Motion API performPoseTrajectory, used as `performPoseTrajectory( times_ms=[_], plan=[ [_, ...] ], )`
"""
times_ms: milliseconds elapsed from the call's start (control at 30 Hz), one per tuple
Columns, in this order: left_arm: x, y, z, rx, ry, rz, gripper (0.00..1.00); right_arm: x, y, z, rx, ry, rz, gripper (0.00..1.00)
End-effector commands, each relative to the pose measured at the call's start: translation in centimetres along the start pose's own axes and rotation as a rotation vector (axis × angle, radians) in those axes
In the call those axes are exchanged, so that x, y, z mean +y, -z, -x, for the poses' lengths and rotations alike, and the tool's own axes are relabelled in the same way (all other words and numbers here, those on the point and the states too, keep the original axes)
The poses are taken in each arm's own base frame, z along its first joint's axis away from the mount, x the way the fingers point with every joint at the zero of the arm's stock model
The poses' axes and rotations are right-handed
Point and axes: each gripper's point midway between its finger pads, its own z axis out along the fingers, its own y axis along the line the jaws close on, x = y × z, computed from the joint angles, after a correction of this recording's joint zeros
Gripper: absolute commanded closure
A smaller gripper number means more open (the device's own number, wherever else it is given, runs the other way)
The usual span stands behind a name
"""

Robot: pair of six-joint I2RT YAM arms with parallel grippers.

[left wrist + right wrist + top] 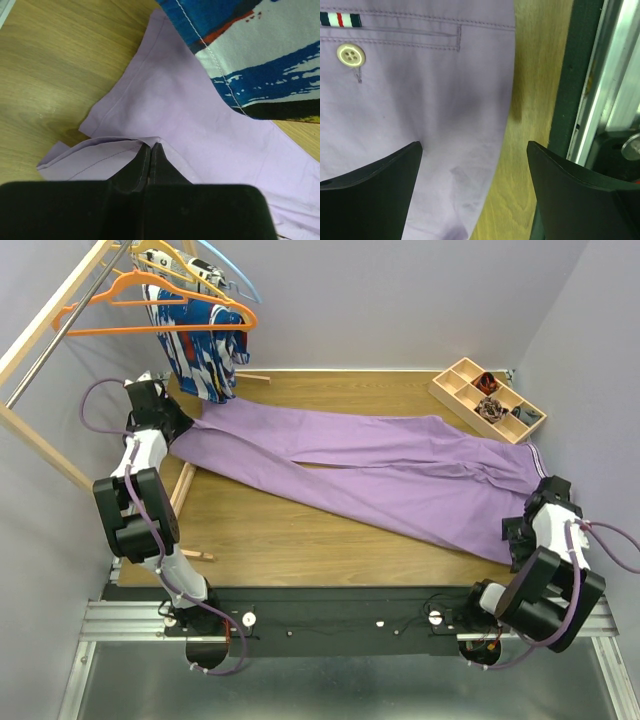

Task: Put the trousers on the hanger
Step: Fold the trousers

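Observation:
The lilac trousers [370, 470] lie spread flat across the wooden table, legs toward the far left and waistband toward the near right. My left gripper [168, 426] is shut on a leg hem; in the left wrist view its tips [151, 145] pinch a raised fold of the trousers [190, 125]. My right gripper [527, 528] is open over the waist end; in its wrist view the gripper [474, 145] straddles the edge of the trousers [410, 100], near a button [350, 54]. The bright orange hanger [150, 315] hangs on the rack at the top left, apart from both grippers.
A blue, white and red patterned garment [205, 345] hangs from the rack just beyond the left gripper and overlaps the hem [260, 55]. A paler hanger [165, 255] and a light blue hanger [238, 278] hang there too. A wooden compartment tray [487, 398] sits at the back right.

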Motion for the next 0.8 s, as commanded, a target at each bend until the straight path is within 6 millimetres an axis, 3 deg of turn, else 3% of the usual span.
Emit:
performPoseTrajectory(
  times_ms=[0, 300, 533, 767],
  plan=[
    [0.5, 1.0, 1.6, -0.048, -0.003, 0.002, 1.00, 0.3, -1.5, 0.7, -0.050, -0.020, 0.000, 0.07],
    [3.8, 3.3, 2.9, -0.126, 0.062, 0.069, 1.00, 2.2, -1.3, 1.4, -0.048, 0.083, 0.069, 0.19],
    [4.6, 4.9, 4.6, -0.205, 0.097, 0.098, 1.00, 3.3, -0.2, 2.5, -0.075, 0.147, 0.117, 0.42],
    [4.9, 5.2, 4.8, -0.218, 0.104, 0.100, 1.00, 3.9, 0.6, 2.7, -0.077, 0.177, 0.161, 0.45]
  ],
)
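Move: The left hand still grips the near leg's cuff, about 12 cm above the table. The other leg's cuff lies some 10 cm below it, 4 cm ahead and 1 cm left; the blue patterned garment's hem hangs roughly 7 cm ahead and 5 cm right at about hand height. For the right hand, the trousers' near edge is about 2 cm back, straight below by 3 cm; the waist button sits 9 cm ahead and 6 cm right, the table's front edge 7 cm back. Drawing the pinched cuff left and back, the left hand travels about 6 cm away from the blue garment, then rises some 2 cm, swinging 10 degrees counter-clockwise. Beside the trousers' near edge the right hand dips barely 1.5 cm and comes up again while easing about 3 cm forward and right with a small counter-clockwise turn; its fingers close from wide to roughly half, gathering cloth between the tips. ##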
